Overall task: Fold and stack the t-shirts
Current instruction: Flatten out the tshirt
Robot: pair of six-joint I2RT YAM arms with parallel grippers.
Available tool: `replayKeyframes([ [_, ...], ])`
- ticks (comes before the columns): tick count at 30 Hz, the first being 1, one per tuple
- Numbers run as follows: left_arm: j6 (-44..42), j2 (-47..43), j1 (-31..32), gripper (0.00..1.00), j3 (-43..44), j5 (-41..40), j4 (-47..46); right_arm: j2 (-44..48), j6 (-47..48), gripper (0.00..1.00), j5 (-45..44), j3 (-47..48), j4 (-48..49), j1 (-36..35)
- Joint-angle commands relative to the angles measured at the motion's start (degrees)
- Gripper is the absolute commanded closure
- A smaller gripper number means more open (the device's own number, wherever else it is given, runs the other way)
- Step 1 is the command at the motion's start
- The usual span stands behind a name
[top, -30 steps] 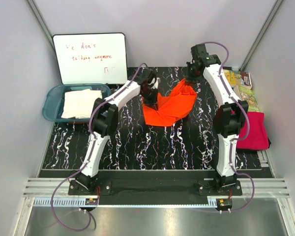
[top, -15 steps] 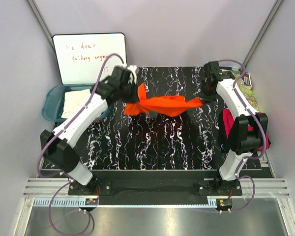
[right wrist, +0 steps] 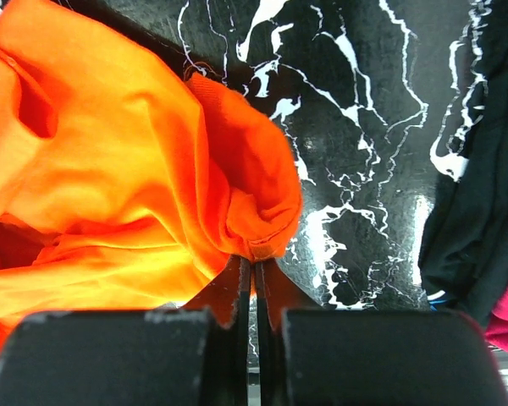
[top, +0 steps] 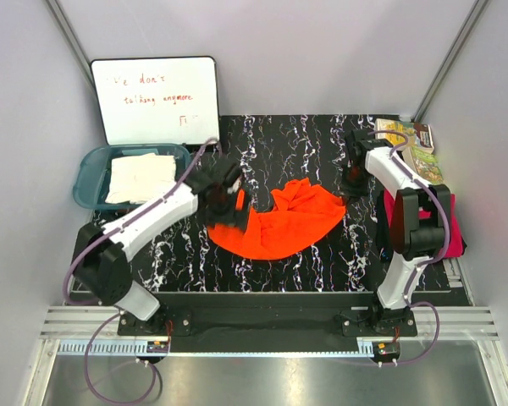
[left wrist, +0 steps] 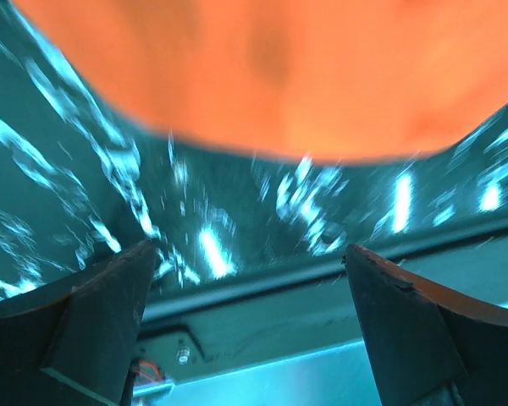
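The bright orange t-shirt (top: 279,224) lies loosely spread and rumpled on the black marbled mat (top: 271,266). My left gripper (top: 224,203) hovers at the shirt's left edge. In the left wrist view it (left wrist: 250,249) is open with nothing between its fingers, and blurred orange cloth (left wrist: 271,76) fills the top. My right gripper (right wrist: 254,262) is shut on a bunched hem corner of the orange t-shirt (right wrist: 127,186), at the shirt's right end (top: 350,186). A magenta-pink t-shirt (top: 442,224) lies at the right edge. A cream-white t-shirt (top: 140,176) rests in the tub.
A teal plastic tub (top: 89,173) stands at the back left beside a whiteboard (top: 157,100). Colourful booklets (top: 413,145) lie at the back right. Grey walls close in both sides. A metal rail (top: 271,326) runs along the near edge.
The orange shirt, stretched in the air between both grippers, has come down onto the mat. My left gripper has opened, let go of it and swung nearer. The right gripper has lowered, still gripping.
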State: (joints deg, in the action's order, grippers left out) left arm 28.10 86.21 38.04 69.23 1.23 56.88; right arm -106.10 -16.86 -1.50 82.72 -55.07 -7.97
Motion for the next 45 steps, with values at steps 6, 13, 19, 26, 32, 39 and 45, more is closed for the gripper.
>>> replayKeyframes([
  [6, -4.0, 27.8, -5.1, 0.01, 29.4, -4.8, -3.3, -4.1, 0.0, 1.00, 3.7, 3.0, 2.6, 0.1],
  [13, -4.1, 46.0, -8.2, 0.04, 49.4, -6.0, 5.4, -4.7, -0.8, 1.00, 4.0, 3.5, 3.1, 0.0],
  [19, -2.6, 46.7, -10.1, 0.26, 45.4, -7.4, 6.5, -4.3, -0.7, 1.00, 3.7, 2.7, 3.2, 0.0],
  [26, -2.4, 46.7, -10.4, 1.00, 43.4, -8.6, 6.6, -4.2, -0.9, 0.93, 4.0, 4.7, 2.5, 0.0],
  [32, -2.3, 37.3, -11.1, 1.00, 44.3, -12.0, 7.4, 0.4, 0.3, 0.30, 3.4, 6.1, 0.1, 0.0],
  [39, -2.1, 25.3, -11.0, 1.00, 36.1, -11.2, 8.9, 4.4, 0.6, 0.11, 7.5, 9.1, 1.1, -0.5],
  [45, -0.3, 16.5, -10.9, 1.00, 23.9, -10.5, 9.1, -4.3, 0.1, 0.14, 11.6, 15.1, 3.7, -4.5],
])
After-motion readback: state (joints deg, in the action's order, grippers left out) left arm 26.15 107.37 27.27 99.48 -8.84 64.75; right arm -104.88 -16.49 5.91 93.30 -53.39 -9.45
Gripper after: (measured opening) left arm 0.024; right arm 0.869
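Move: The orange t-shirt's far-left corner lies about 18 cm ahead of the open left hand, hardly 1 cm to its right and some 10 cm below; the blue tub is about 5 cm farther out than that corner and 26 cm to its left. The shut right hand still pinches the t-shirt's right end, with its place on the table about 3 cm below and 1 cm ahead and left; the pink cloth lies roughly 19 cm right of this hand and 6 cm back. The left hand swings forward some 18 cm over the t-shirt, rising a little before dipping to its far-left corner, shuts on the fabric there, then lifts it about 12 cm while easing back and slightly left. Meanwhile the right hand lowers the right end a little and holds it there, then opens, lets go and rises clear, drifting forward and left. ##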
